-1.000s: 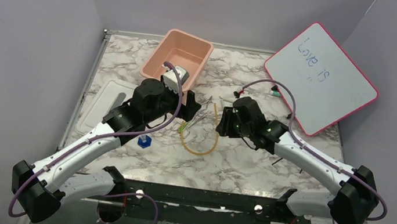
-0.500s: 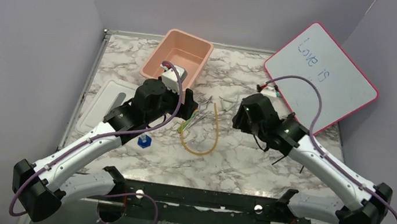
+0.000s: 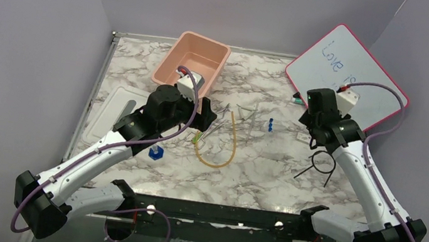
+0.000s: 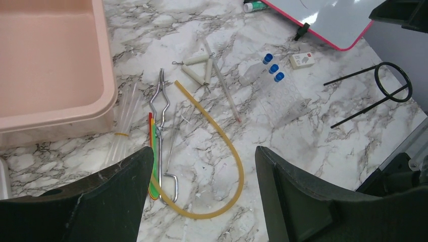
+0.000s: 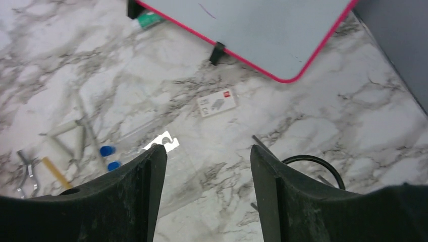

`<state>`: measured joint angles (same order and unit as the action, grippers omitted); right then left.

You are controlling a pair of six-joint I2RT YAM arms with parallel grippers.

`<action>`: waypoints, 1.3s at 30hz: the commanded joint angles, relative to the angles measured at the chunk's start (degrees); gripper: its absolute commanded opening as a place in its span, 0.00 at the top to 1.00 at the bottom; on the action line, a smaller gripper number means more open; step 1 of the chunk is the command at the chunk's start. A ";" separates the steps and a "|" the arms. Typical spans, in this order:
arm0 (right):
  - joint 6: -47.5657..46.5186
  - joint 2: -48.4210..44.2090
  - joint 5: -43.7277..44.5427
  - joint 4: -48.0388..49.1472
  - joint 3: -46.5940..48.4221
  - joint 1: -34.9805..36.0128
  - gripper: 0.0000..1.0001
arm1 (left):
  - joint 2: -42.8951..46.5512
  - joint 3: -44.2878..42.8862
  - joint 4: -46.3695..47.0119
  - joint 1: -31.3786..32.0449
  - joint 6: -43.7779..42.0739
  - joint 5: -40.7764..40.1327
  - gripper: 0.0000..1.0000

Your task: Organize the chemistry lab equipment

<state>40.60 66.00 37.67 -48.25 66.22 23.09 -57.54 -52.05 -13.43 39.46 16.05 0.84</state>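
The amber rubber tube lies bent in a U at mid-table, with thin metal tongs and red, yellow and green strips along its left leg. My left gripper hovers over this cluster, open, nothing between its jaws. Tiny blue pieces lie to the right beside a clear sheet. The black wire ring rests at the right. My right gripper hangs near the whiteboard, open and empty, with the blue pieces to its left and the ring on its near side.
A pink tub stands at the back left, and a white lid lies flat at the left. The red-framed whiteboard leans at the back right. Below it lie a small white card and a green-capped marker. A blue hexagonal base sits under my left arm.
My right arm has swung from the table's middle to the right, up beside the whiteboard, opening its jaws wider and uncovering the blue pieces. The left arm has barely moved.
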 commanded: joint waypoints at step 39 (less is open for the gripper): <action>13.78 -0.46 9.59 4.52 -18.24 -10.04 0.84 | -0.41 -0.83 1.96 0.00 1.54 5.57 0.24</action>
<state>58.43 64.29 43.42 -46.54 46.13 13.45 -57.52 -52.05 -12.53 39.46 18.11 6.70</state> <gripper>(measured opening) 0.208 0.761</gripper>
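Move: The ring of the black tripod stand lies about 9 cm back from the open right hand, 9 cm to its right and 12 cm below. The matchbox is some 2 cm ahead and 5 cm to the right, on the table about 20 cm down; the board clip lies 5 cm beyond the matchbox and 3 cm farther right. From the idle left hand, the ring is roughly 33 cm to the right, 5 cm back and 14 cm lower. The right hand pinches the near-side rim of the black ring between its fingertips, on the ring's forward-left part. It gets there by sinking about 10 cm while drawing back 6 cm and going 7 cm right, turning some 25 degrees clockwise; the fingers close for the grip as the hand eases a little forward and right again. ##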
